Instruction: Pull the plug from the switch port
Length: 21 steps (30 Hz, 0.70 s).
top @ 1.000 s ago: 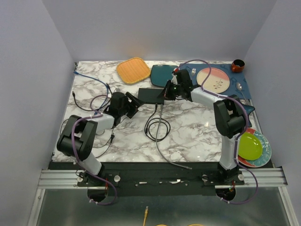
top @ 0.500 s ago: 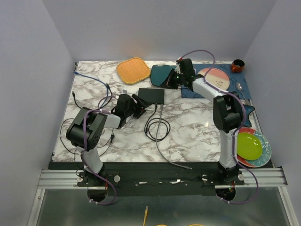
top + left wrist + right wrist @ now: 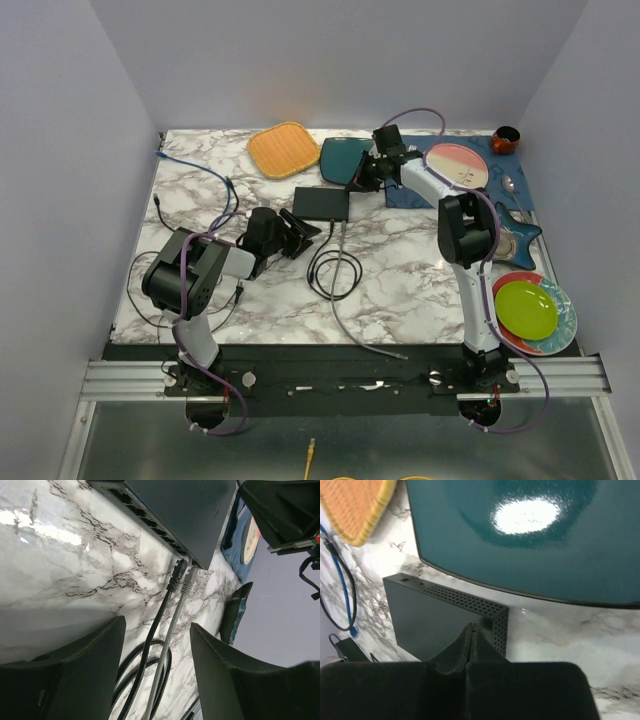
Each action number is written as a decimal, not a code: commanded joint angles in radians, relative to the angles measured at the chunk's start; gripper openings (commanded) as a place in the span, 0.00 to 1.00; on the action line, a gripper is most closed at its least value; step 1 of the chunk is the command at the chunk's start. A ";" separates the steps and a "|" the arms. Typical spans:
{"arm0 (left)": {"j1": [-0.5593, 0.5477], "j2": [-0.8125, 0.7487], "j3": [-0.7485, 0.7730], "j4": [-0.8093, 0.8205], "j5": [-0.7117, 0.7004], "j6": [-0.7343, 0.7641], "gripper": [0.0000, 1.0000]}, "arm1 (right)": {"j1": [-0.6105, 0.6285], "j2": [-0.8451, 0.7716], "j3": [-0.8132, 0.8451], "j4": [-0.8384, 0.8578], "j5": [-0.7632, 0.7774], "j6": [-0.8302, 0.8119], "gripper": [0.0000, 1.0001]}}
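Note:
The switch point(image 3: 320, 203) is a flat matte-black box lying mid-table. A black plug point(image 3: 176, 575) and a grey plug point(image 3: 189, 578) sit side by side in ports at its near right corner. Their cables point(image 3: 159, 645) run just beyond the fingertips of my left gripper point(image 3: 157, 625), which is open and touches neither; it is seen from above point(image 3: 304, 234) just left of the plugs. My right gripper point(image 3: 472, 626) is shut with nothing in it, its tip over the switch's point(image 3: 435, 622) far right corner, next to the teal square plate point(image 3: 520, 540).
An orange woven mat point(image 3: 283, 148) lies at the back. A blue placemat with a pink plate point(image 3: 458, 165) is at the back right, and stacked plates point(image 3: 530, 310) stand at the right edge. The black cable coils point(image 3: 335, 272) in front of the switch. A blue cable point(image 3: 195, 165) trails at the back left.
My left gripper has moved right towards the switch's near edge, its fingers narrowing a little just left of the cables. My right gripper has drawn back from over the switch to its far right corner.

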 commanded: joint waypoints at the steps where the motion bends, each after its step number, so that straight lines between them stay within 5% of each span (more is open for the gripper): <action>1: -0.019 0.039 -0.007 -0.024 0.022 -0.001 0.67 | 0.006 -0.037 -0.079 -0.019 0.013 -0.023 0.03; 10: -0.069 0.077 0.053 -0.018 0.058 0.033 0.65 | 0.023 -0.166 -0.282 0.104 -0.008 0.020 0.03; 21: -0.112 0.069 0.015 -0.044 0.078 0.076 0.25 | 0.064 -0.264 -0.477 0.188 -0.005 0.026 0.03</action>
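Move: The black plug, still in the switch, sits roughly 3 cm ahead of the left hand, 5 cm to its right and 2 cm lower; the grey plug is about 3 cm further right and the cable coil some 10 cm back and 6 cm right of the hand. From the right hand, the switch's middle lies about 4 cm back and 9 cm left, the green tray about 9 cm ahead and 1 cm left. Left hand shifts 5 cm rightward, closing about the black cable; right draws 7 cm back beside the switch. ##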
